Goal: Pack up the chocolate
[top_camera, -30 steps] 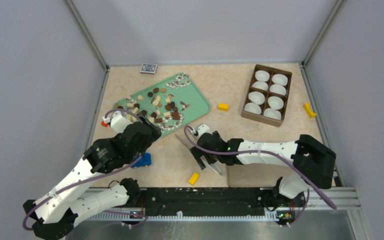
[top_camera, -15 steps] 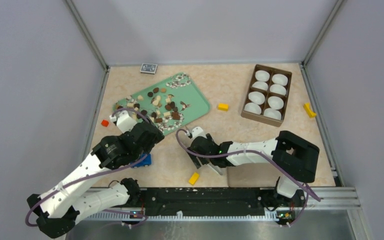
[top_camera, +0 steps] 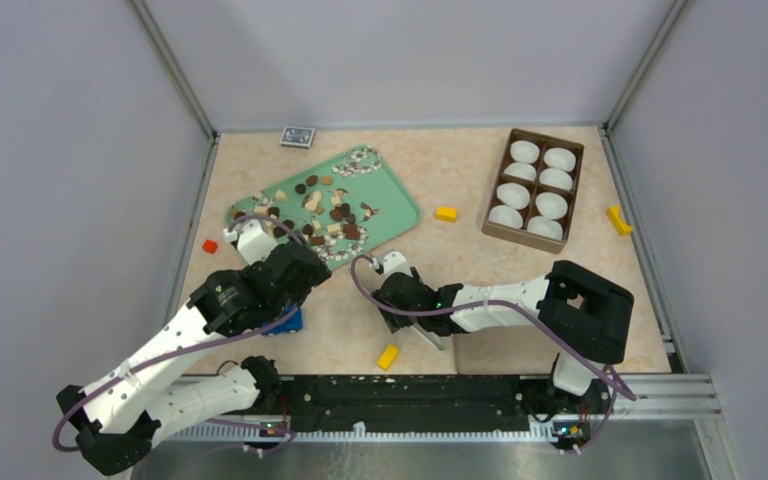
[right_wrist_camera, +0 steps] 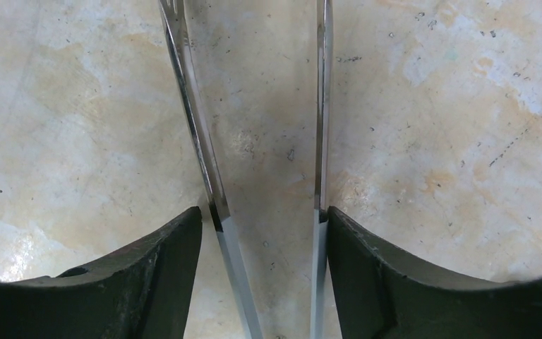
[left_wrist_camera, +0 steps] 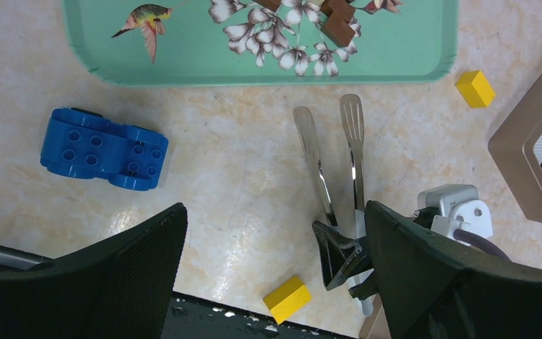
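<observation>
The chocolate [top_camera: 325, 215] lies as many small dark, tan and cream pieces on a green flowered tray [top_camera: 401, 199]; two brown cubes [left_wrist_camera: 338, 27] show at the tray's near edge [left_wrist_camera: 254, 75]. Metal tweezers [left_wrist_camera: 353, 141] lie flat on the table below the tray. My right gripper [right_wrist_camera: 265, 215] is low over them, and its fingers [right_wrist_camera: 367, 261] are closed against the outsides of both tweezer arms [right_wrist_camera: 322, 141]. From above, the right gripper [top_camera: 400, 305] covers most of the tweezers. My left gripper [left_wrist_camera: 275, 219] hangs wide open over bare table with nothing between its fingers.
A brown box with white cups [top_camera: 535, 190] stands at the back right. A blue toy car [left_wrist_camera: 106, 148] lies left of the tweezers. Yellow blocks [left_wrist_camera: 287, 298] [left_wrist_camera: 475, 88] [top_camera: 618, 220], a red block [top_camera: 210, 246] and a card deck [top_camera: 297, 136] are scattered about.
The right arm drew in to the left over the tweezers, and its fingers narrowed until they met the tweezer arms. The left arm shifted slightly, uncovering more of the red block.
</observation>
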Available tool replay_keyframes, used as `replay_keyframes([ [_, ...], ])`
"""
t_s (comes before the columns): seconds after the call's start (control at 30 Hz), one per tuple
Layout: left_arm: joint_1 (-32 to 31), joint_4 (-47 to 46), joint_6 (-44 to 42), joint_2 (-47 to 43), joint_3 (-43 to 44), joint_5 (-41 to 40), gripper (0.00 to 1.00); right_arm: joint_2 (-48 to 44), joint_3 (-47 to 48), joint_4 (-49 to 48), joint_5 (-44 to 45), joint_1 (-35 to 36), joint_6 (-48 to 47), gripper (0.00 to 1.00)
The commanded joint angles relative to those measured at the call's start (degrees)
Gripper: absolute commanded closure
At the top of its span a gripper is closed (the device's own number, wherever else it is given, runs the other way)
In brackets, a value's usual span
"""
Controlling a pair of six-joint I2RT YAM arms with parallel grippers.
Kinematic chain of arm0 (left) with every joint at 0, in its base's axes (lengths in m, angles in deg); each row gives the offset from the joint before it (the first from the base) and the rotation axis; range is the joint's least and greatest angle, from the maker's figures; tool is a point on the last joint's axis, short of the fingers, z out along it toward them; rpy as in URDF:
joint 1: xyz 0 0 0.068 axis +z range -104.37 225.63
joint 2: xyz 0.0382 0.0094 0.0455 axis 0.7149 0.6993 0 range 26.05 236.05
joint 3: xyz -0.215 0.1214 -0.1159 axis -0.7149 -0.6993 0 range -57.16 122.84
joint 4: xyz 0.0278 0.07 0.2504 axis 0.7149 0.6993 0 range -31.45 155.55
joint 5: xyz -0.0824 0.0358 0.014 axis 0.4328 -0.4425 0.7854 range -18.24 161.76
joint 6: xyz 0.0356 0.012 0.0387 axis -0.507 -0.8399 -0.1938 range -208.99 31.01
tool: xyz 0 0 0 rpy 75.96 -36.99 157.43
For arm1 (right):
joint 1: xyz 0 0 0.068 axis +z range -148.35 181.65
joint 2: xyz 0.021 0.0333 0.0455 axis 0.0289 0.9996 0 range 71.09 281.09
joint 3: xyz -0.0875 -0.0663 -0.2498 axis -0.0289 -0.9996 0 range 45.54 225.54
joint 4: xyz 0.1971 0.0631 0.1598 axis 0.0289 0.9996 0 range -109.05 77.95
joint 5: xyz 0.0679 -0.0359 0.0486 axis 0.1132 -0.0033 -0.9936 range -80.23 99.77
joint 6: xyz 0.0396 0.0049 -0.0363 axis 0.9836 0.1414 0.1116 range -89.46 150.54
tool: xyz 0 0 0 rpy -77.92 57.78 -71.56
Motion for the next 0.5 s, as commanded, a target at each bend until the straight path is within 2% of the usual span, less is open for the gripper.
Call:
replay_keyframes([
  [0.0,0.53,-2.02,-1.45,-0.38,-0.15,0.03,0.01,0.24,-1.15,1.36,-1.69,0.67,2.27,0.41],
  [0.13,0.85,-2.48,-1.75,0.09,-0.58,0.64,0.01,0.64,-1.32,1.57,-1.80,0.64,2.47,0.59],
  [0.23,1.20,-3.37,-2.31,0.00,-0.87,1.48,0.01,0.31,-0.18,3.83,-1.19,0.65,1.73,0.65],
  [0.3,1.30,-4.11,-3.58,0.28,-0.07,2.03,0.01,-1.39,1.07,6.33,-0.72,0.67,0.93,0.72],
  [0.47,3.22,-3.87,-6.37,4.04,2.05,1.48,0.01,-7.46,4.07,11.84,-1.85,0.24,-0.99,0.74],
])
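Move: Right between the right hand's open fingers lie the tongs, still spread in a V, their middle about 1 cm below and 1 cm back. From that hand the nearer yellow block is some 11 cm back and 2 cm left, the green tray's middle about 17 cm forward and 14 cm left, and the beige tray's roughly 25 cm right and 6 cm back. From the left hand the tongs lie about 15 cm right, level fore and aft, some 20 cm below. Closing its fingers to less than half their starting gap, the right hand stays low over the table and squeezes the two arms of the tongs together from either side, near where the metal meets the pale handles. Keeping that pinch, it then starts to draw them right and back, about 1.5 cm in all, hardly rising. ##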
